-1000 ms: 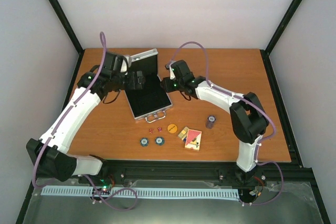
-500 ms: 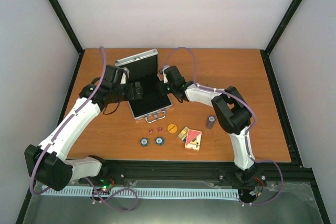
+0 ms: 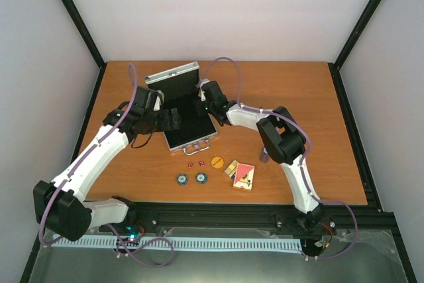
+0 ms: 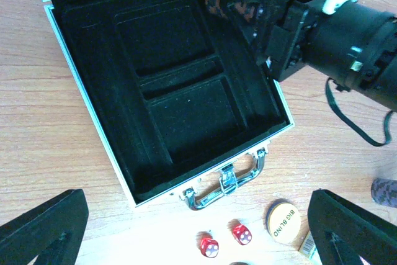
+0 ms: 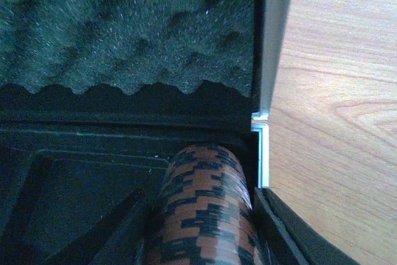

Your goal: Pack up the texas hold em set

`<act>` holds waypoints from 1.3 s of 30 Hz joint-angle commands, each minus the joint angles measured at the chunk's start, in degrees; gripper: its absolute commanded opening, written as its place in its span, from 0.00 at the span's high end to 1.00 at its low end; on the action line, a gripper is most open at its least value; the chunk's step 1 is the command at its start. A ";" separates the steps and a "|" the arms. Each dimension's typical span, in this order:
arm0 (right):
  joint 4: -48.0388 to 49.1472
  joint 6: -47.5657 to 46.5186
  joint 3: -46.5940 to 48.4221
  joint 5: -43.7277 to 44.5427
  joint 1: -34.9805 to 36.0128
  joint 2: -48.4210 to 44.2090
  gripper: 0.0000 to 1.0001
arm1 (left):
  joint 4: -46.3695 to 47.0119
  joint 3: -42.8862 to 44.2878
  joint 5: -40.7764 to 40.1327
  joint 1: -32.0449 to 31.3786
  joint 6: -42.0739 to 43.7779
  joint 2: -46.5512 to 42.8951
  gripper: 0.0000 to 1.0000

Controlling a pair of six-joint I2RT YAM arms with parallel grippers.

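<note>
The silver case (image 3: 167,136) lies open at the table's middle, its black lining (image 4: 173,91) bare and its foam lid (image 5: 124,29) propped up behind. My right gripper (image 3: 201,103) is shut on an orange-and-black chip stack (image 5: 205,209) held lengthwise over the case's far right corner (image 4: 232,1). Above the case's near left side my left gripper (image 3: 173,118) hovers open, holding nothing (image 4: 197,215). In front of the handle (image 4: 226,181) lie two red dice (image 4: 209,244), the orange button (image 4: 284,220), two blue chips (image 3: 191,178) and the card decks (image 3: 242,175).
A second, darker chip stack (image 3: 265,154) stands right of the button, partly behind my right arm's elbow (image 3: 285,138). The table's black frame rails (image 3: 358,124) run along both sides.
My right gripper carried the chip stack leftward to the case's far right corner. The left gripper drew back toward the case's near left side, still open.
</note>
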 commanded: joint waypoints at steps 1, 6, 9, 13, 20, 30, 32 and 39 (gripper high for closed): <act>5.57 0.03 3.14 2.18 0.59 2.38 0.97 | 1.79 0.19 0.99 -0.37 -0.64 -0.05 0.00; 5.97 -1.13 2.20 6.86 1.65 2.94 0.97 | 2.20 -0.23 1.56 -0.37 -0.56 0.05 0.00; 4.97 -1.20 2.20 8.19 2.04 3.56 0.85 | 2.38 -0.33 2.02 -0.37 -0.61 0.39 0.00; 2.48 -1.72 1.89 10.03 2.41 3.72 0.58 | 2.97 -0.26 2.46 -0.36 -1.04 0.76 0.00; -0.53 -2.83 1.11 9.73 2.42 1.52 0.40 | 3.85 0.00 2.76 -0.37 -1.55 1.75 0.00; -10.37 -3.04 3.54 6.76 2.46 -5.01 0.12 | 6.21 -0.43 1.43 -0.37 -1.19 2.93 0.00; -12.99 -3.05 3.63 5.26 2.33 -7.18 0.01 | 7.40 -1.28 1.04 -0.29 -1.05 3.23 0.00; -23.17 0.38 4.31 -6.01 0.92 -11.08 0.00 | 11.09 -1.83 1.60 -0.28 -1.43 6.65 0.00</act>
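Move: The right hand holds the chip stack over the far end of the case's right-hand slot, the resting spot some 3 cm straight below. The case handle is about 14 cm back and 2 cm left, 5 cm lower; the open lid's middle is about 8 cm forward, 7 cm left and 3 cm above. From the left hand, that slot spot is roughly 17 cm ahead, 13 cm right and 15 cm down. Right hand lowers the chip stack 3 cm into the slot, opens fully, then rises 8 cm, backing off. ##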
